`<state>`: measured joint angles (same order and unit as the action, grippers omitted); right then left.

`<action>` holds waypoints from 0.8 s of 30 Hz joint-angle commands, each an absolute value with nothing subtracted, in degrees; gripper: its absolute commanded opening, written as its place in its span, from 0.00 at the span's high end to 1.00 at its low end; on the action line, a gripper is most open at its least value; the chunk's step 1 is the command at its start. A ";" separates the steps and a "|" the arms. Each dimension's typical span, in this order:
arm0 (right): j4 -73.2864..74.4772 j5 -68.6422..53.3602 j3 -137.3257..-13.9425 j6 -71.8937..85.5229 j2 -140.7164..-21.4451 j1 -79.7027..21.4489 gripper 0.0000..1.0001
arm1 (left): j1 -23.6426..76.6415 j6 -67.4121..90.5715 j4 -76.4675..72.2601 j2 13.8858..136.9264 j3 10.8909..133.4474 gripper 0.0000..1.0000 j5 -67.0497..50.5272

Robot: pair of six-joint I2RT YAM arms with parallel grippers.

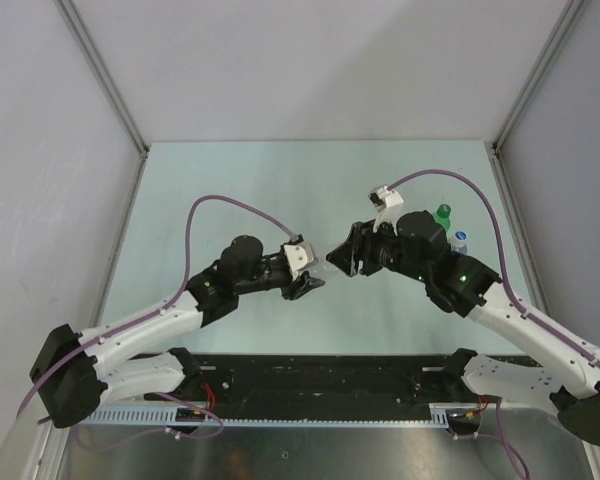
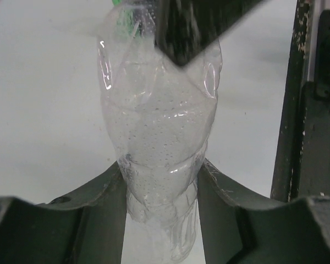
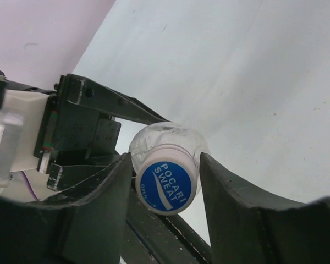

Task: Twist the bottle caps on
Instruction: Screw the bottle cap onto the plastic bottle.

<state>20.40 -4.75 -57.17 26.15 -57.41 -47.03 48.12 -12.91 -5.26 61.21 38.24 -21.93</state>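
Observation:
A clear unlabelled bottle (image 2: 157,137) is held off the table, lying level between the two arms, with my left gripper (image 2: 160,192) shut on its lower body. In the top view the bottle (image 1: 327,268) shows between my left gripper (image 1: 305,285) and my right gripper (image 1: 342,255). A white cap with a blue printed top (image 3: 166,179) sits on the bottle's neck. My right gripper (image 3: 165,165) stands open around the cap, with a narrow gap at the right finger. A green bottle (image 1: 443,215) and a blue-labelled bottle (image 1: 460,243) stand behind the right arm.
Grey walls enclose the pale table (image 1: 280,180) on the left, back and right. A black rail (image 1: 320,375) with the arm bases runs along the near edge. Purple cables arch over both arms.

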 commanded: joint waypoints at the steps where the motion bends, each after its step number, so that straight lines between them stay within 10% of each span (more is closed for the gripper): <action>1: 25.84 -7.65 -54.80 26.22 -58.71 -48.56 0.42 | 49.49 -12.54 -25.01 59.76 41.37 1.00 -24.31; 17: 20.87 -13.49 -54.76 13.70 -48.52 -49.38 0.03 | 49.48 -5.16 -31.64 60.18 35.11 1.00 -19.29; 24: 19.74 -15.97 -52.54 1.75 -37.53 -49.43 0.01 | 49.42 -6.35 -33.08 57.75 30.57 1.00 -18.28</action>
<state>22.00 -12.97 -53.54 10.74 -43.92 -49.17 49.01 -6.39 -28.45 60.25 32.80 -20.21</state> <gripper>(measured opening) 0.991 0.503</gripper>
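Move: The blue-topped cap sits on the clear bottle's neck, practically at the right hand point between its half-open fingers. From the left hand, which holds that bottle lower down, the cap is about 8 cm above, 6 cm to the right and 1 cm ahead. The green bottle stands some 19 cm right of the right hand, 10 cm ahead and 18 cm below; the blue-labelled bottle is about 23 cm right, 5 cm ahead and 17 cm below. Open the right fingers from half to fully wide and draw that gripper off the cap, back about 5 cm, then also up about 3 cm and a little right, tipping its fingers up as it swings counter-clockwise. Meanwhile, keep the left grip on the bottle and lift it about 5 cm, tilting the fingers up some 15 degrees to level. ##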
